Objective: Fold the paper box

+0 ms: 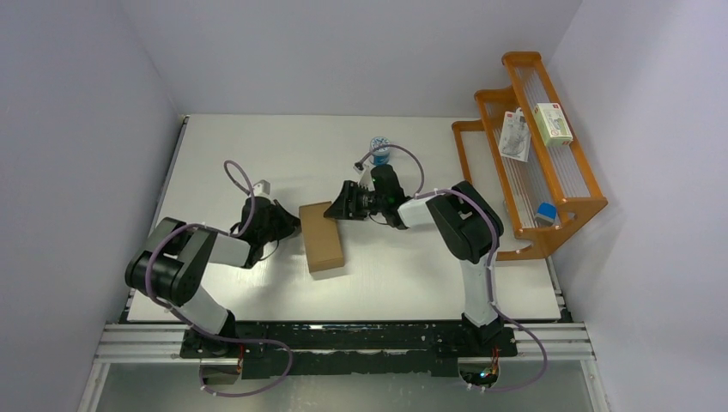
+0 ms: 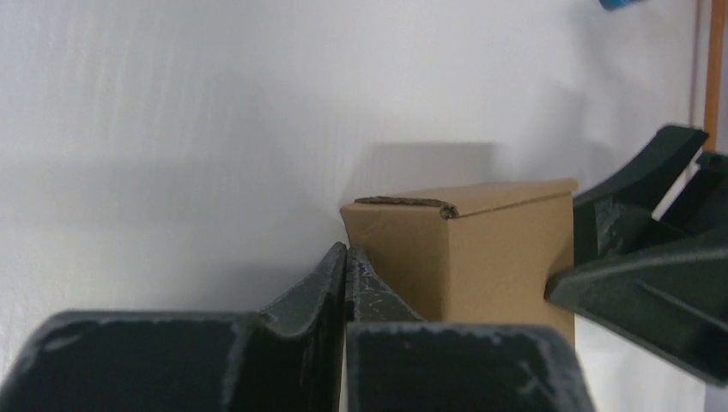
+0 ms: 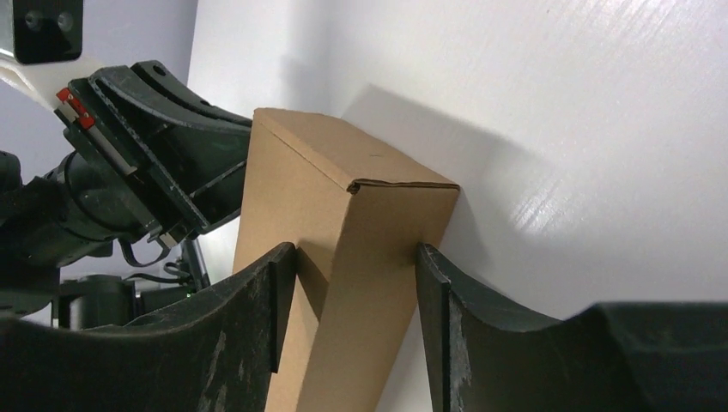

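The paper box (image 1: pixel 322 236) is a plain brown oblong lying on the white table, its flaps folded in. My right gripper (image 1: pixel 339 206) reaches from the right over the box's far end. In the right wrist view its fingers (image 3: pixel 275 283) press both sides of the box (image 3: pixel 343 215), shut on it. My left gripper (image 1: pixel 292 225) sits at the box's left side, near the far end. In the left wrist view its jaws (image 2: pixel 345 251) are shut with nothing between them, tips against the cardboard (image 2: pixel 498 257).
An orange wire rack (image 1: pixel 575 184) stands at the right edge with white packages (image 1: pixel 553 123) and a small blue item (image 1: pixel 544 213). A blue-and-white round tin (image 1: pixel 380 150) stands behind the right gripper. White walls close in the table on three sides.
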Available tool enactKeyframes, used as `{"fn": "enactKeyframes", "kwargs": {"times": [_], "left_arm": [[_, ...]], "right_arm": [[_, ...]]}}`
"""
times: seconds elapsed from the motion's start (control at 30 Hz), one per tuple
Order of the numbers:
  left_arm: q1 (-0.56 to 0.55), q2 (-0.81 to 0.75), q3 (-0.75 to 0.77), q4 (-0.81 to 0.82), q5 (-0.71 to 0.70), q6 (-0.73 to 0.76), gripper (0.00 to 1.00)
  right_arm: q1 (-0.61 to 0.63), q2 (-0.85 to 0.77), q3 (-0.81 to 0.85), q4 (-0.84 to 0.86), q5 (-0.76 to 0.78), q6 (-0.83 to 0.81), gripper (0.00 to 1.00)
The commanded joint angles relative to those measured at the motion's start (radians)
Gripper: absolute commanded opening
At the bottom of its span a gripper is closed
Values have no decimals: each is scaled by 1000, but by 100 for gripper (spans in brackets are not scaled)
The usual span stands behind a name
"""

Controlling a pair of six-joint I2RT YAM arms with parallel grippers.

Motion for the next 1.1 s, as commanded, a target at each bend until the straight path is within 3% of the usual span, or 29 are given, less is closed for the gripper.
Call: {"fn": "enactKeyframes", "kwargs": {"times": [0.0,0.17,0.4,0.87,1.07], "left_arm": [[-28,-58,-65,-47,149,4,5],[-20,-142,-61,-192,10,29,5],[12,-103,25,-311,-98,51,5],[18,166,244,-228,-54,77,5],[18,232,258,-193,6,42,5]], "right_arm": [[-1,-37,-35,-47,-2,-35,55],[-36,-67,-24,-119,53,-92,56],[-53,-60,20,-139,79,-110,56],[-58,1,87,-91,36,-61,57],[-55,16,84,-76,18,-44,57]]}}
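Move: The left fingertips, nearly shut, are low at the paper box's left side: the box's middle is roughly 5 cm back and 7 cm to their right, its far-left corner about 4 cm ahead and level sideways. From the half-open right gripper, at the far part of the right side, the box's middle lies some 9 cm back, 4 cm left and 2 cm lower; the jar stands about 20 cm ahead and 17 cm right of the right hand. The right fingers stay on the box's far right side as that hand shifts about 2.5 cm right, then some 3.5 cm forward, rising slightly. The left fingers, kept closed, draw back about 3 cm beside the box's left side, then sweep forward some 9 cm along it to the far-left corner, the wrist tilting only about 5 degrees. ##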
